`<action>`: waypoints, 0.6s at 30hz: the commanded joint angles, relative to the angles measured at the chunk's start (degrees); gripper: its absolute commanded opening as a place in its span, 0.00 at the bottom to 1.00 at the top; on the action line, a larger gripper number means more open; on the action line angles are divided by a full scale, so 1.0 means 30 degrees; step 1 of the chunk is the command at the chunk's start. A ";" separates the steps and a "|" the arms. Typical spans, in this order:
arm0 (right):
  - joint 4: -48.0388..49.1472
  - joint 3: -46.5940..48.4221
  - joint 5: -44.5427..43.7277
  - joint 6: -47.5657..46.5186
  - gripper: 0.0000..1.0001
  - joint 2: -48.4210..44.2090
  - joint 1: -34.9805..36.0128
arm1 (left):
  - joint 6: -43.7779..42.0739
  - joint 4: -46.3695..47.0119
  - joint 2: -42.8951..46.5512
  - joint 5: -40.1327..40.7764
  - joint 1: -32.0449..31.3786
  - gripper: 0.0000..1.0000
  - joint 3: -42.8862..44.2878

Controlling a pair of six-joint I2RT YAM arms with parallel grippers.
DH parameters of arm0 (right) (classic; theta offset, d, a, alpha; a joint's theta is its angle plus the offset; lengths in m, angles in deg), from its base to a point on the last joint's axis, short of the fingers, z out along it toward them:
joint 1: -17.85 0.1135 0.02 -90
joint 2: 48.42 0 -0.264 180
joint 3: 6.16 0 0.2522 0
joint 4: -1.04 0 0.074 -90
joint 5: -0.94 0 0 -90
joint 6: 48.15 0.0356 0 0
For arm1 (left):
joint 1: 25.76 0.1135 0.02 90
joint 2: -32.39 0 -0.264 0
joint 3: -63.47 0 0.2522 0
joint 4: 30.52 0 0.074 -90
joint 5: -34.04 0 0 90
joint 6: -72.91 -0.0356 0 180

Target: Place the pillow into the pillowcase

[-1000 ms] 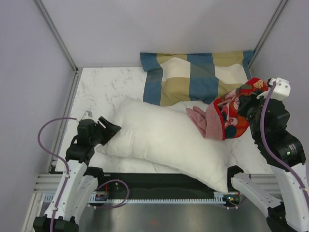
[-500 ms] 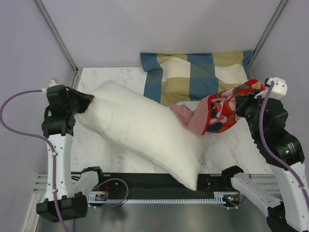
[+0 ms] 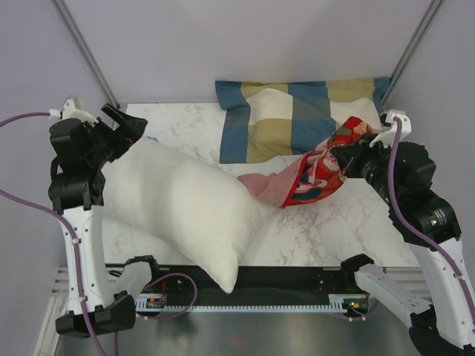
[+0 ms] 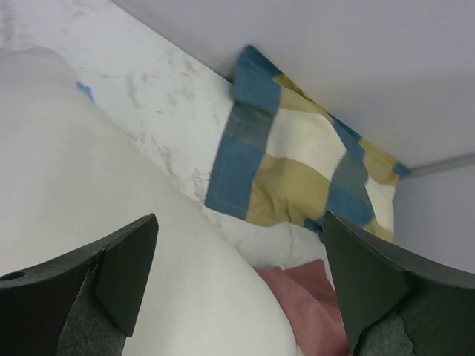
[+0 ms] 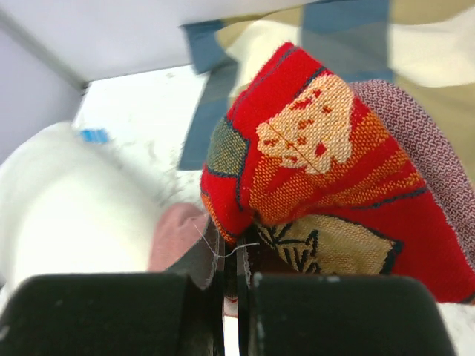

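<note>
The plump white pillow [image 3: 185,204] lies slanted across the table, its far-left corner just under my left gripper [image 3: 123,123]. That gripper is open. In the left wrist view its jaws [image 4: 239,222] stand wide above the pillow [image 4: 89,193] with nothing between them. My right gripper [image 3: 346,159] is shut on the red printed pillowcase [image 3: 318,170] and holds it above the table at the right. The case's dull pink end [image 3: 261,185] hangs down beside the pillow's right end. In the right wrist view the red fabric [image 5: 319,170] bunches just beyond the shut fingers [image 5: 236,256].
A blue, tan and cream checked pillow [image 3: 304,115] leans along the back wall, just behind the pillowcase. Metal frame posts [image 3: 89,55] stand at the back corners. The pillow's near corner hangs over the table's front edge [image 3: 297,259].
My left gripper carried the pillow's left end up and back to the left, then opened and let it go. The right gripper shifted the pillowcase left.
</note>
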 commanded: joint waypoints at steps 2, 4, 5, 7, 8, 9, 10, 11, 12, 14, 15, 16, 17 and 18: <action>0.2935 0.0227 0.5195 0.0197 0.00 0.0507 -0.0011 | -0.1800 0.0239 0.1146 -0.4559 -0.3033 1.00 0.0009; 0.2150 0.0694 0.4644 0.0403 0.11 0.0860 0.0018 | -0.1769 0.0357 0.0972 -0.3956 -0.5728 1.00 -0.0375; 0.1825 0.0783 0.3247 0.0665 0.26 0.0949 -0.0011 | -0.1741 0.0474 0.0883 -0.2501 -0.8240 1.00 -0.0782; 0.1356 0.0376 0.0991 0.1513 0.95 0.0659 -0.0011 | -0.1915 0.0708 0.0155 -0.1349 -1.1147 1.00 -0.1166; 0.1353 0.0055 -0.1372 0.1692 0.98 0.0077 0.0018 | -0.2003 0.0738 -0.0256 -0.0387 -1.1948 1.00 -0.1283; 0.1353 -0.0500 -0.2120 0.1606 0.98 -0.0161 -0.0011 | -0.1975 0.0826 -0.0666 -0.0058 -1.2710 1.00 -0.1285; 0.1295 -0.0621 -0.2882 0.1460 0.98 -0.0309 -0.0011 | -0.2004 0.0943 -0.1076 0.0235 -1.4110 1.00 -0.1198; 0.1178 -0.0651 -0.3934 0.1401 0.98 -0.0281 -0.0011 | -0.2062 0.1118 -0.2009 0.1137 -1.4878 1.00 -0.1139; 0.1032 -0.0478 -0.4321 0.1168 0.98 -0.0107 -0.0011 | -0.2092 0.1526 -0.2424 0.1755 -1.5611 1.00 -0.1080; 0.0563 -0.0097 -0.4500 0.0904 0.98 0.0709 -0.0011 | -0.2238 0.1938 -0.3941 0.2927 -1.7371 1.00 -0.0759; 0.0475 0.0079 -0.4356 0.0815 0.98 0.1005 -0.0011 | -0.2268 0.2114 -0.4619 0.3165 -1.7811 1.00 -0.0583; 0.0445 0.0139 -0.4210 0.0611 0.98 0.1298 -0.0011 | -0.2268 0.2145 -0.5206 0.3284 -1.8599 1.00 -0.0117; 0.0445 0.0139 -0.4063 0.0551 0.98 0.1794 -0.0011 | -0.2355 0.2232 -0.5792 0.3604 -1.8984 1.00 0.0148; 0.0445 -0.0064 -0.4004 0.0580 0.98 0.1973 -0.0011 | -0.2675 0.2204 -0.7045 0.3926 -1.9394 1.00 0.0412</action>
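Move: The pillowcase hangs from the shut right fingers, its pink mouth about 19 cm to that hand's left, level with it in reach and 25 cm lower. The pillow's right end lies 21 cm to the right hand's left, 4 cm nearer and 33 cm down; the striped cloth is some 30 cm ahead, 5 cm left. From the left hand, the pink mouth is about 34 cm right, 6 cm back and 25 cm below. The right hand releases the pillowcase while the open left swings some 30 cm right, then down, towards it. ##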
